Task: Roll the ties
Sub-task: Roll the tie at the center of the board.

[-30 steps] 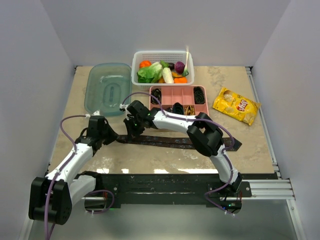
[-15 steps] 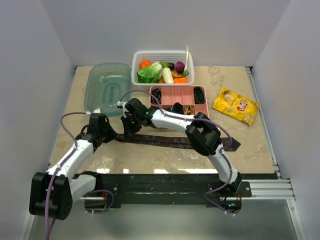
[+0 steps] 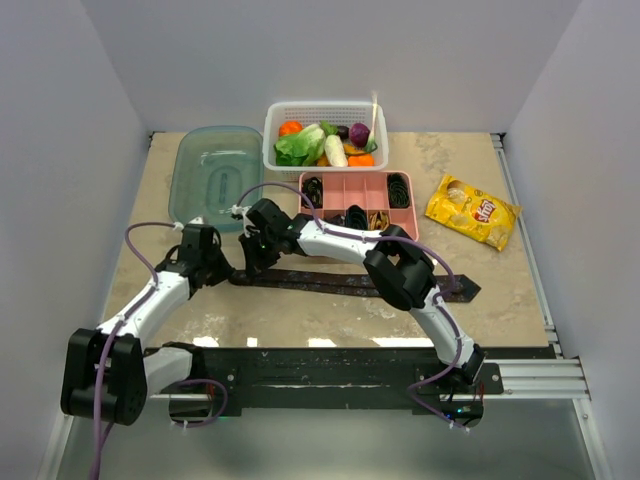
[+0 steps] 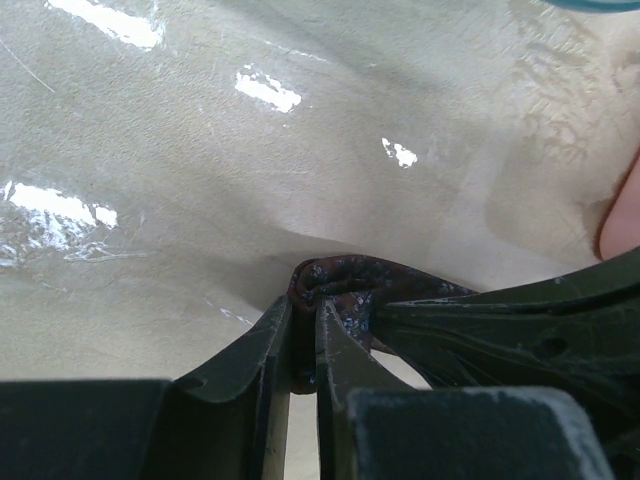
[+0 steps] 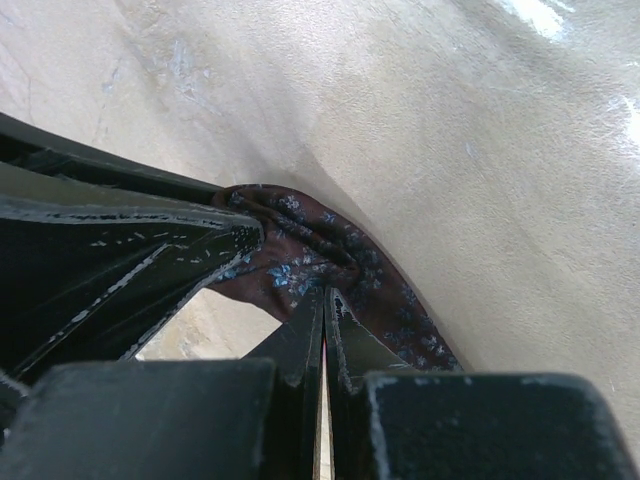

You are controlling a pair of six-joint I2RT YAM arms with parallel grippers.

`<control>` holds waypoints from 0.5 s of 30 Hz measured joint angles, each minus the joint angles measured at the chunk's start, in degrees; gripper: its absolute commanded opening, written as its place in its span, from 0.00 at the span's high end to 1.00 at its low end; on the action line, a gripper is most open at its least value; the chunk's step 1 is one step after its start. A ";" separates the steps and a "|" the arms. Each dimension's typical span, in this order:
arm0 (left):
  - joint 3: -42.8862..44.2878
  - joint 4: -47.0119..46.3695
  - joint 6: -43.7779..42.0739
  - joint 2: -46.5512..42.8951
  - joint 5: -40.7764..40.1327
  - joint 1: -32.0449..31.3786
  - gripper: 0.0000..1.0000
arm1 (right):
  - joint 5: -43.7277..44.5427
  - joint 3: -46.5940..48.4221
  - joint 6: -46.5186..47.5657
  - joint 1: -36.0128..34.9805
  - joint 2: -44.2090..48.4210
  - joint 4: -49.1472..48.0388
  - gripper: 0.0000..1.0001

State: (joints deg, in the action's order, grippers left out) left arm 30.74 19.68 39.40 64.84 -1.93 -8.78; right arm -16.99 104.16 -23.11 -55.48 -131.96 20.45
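Note:
A dark maroon tie [image 3: 350, 283] with a faint blue flower pattern lies flat across the table's middle, its pointed wide end at the right. Both grippers meet at its left end. My left gripper [image 3: 228, 271] pinches a bunched fold of the tie [image 4: 345, 285] between its nearly closed fingers [image 4: 268, 350]. My right gripper [image 3: 255, 262] reaches in from the right. Its fingers [image 5: 305, 345] are pressed together with the tie [image 5: 300, 250] caught at their tips, right beside the left gripper's finger. Rolled black and gold ties [image 3: 355, 216] sit in the pink tray.
A pink compartment tray [image 3: 357, 187] stands just behind the tie. Behind it is a white basket [image 3: 325, 112] of toy vegetables. A teal plastic lid [image 3: 215, 175] lies at the back left and a yellow chip bag [image 3: 472, 212] at the right.
Both grippers have shifted slightly left and away from the bases, dragging the tie's left end with them. The tie's right end has slid a little to the left.

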 measured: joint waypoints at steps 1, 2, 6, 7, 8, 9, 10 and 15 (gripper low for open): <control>0.00 0.13 0.00 0.28 -0.11 0.00 0.80 | 0.02 -0.04 0.00 0.00 0.00 0.07 1.00; 0.00 0.24 0.00 0.50 -0.24 0.00 0.79 | 0.04 -0.04 0.02 0.00 0.00 0.11 1.00; 0.04 0.57 0.00 1.18 -0.76 0.02 0.60 | 0.61 -0.04 0.02 0.00 0.00 0.15 1.00; 0.11 0.79 -0.09 1.40 -0.90 0.02 0.55 | 0.74 -0.04 0.02 0.00 0.00 0.17 1.00; 0.24 1.01 -0.13 1.70 -1.11 0.02 0.48 | 0.85 -0.04 0.02 0.00 0.00 0.22 1.00; 0.35 1.20 -0.13 1.97 -1.31 0.02 0.45 | 0.87 -0.04 0.04 0.00 0.00 0.26 1.00; 0.46 1.40 -0.15 2.12 -1.53 0.09 0.42 | 0.90 -0.04 0.04 0.00 0.00 0.37 1.00; 0.76 2.40 -0.04 2.12 -1.97 0.79 0.37 | 0.90 -0.04 0.04 -0.02 0.00 0.57 1.00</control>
State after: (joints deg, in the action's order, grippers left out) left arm 31.51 22.09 39.35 66.96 -3.90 -7.99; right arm -16.10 104.12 -23.07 -55.51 -131.96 21.02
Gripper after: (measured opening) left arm 0.632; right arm 0.007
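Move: The folded start of the tie's roll is already between the left fingertips, about 1 cm to their right and 1 cm below, with the tie's flat length running off to the right. The teal bin lies about 22 cm ahead and 3 cm left of the left hand; the pink organizer is 15 cm ahead and 29 cm to its right. From the right hand the roll is some 3 cm to the left and 1 cm down. Open the left gripper from its nearly shut pinch to over half open, letting go of the roll, while easing the hand about 1 cm down and 1 cm left, so the fingertips straddle the rolled end close to the table. Keep the right gripper shut and in place, its tips on the tie just right of the fold. ##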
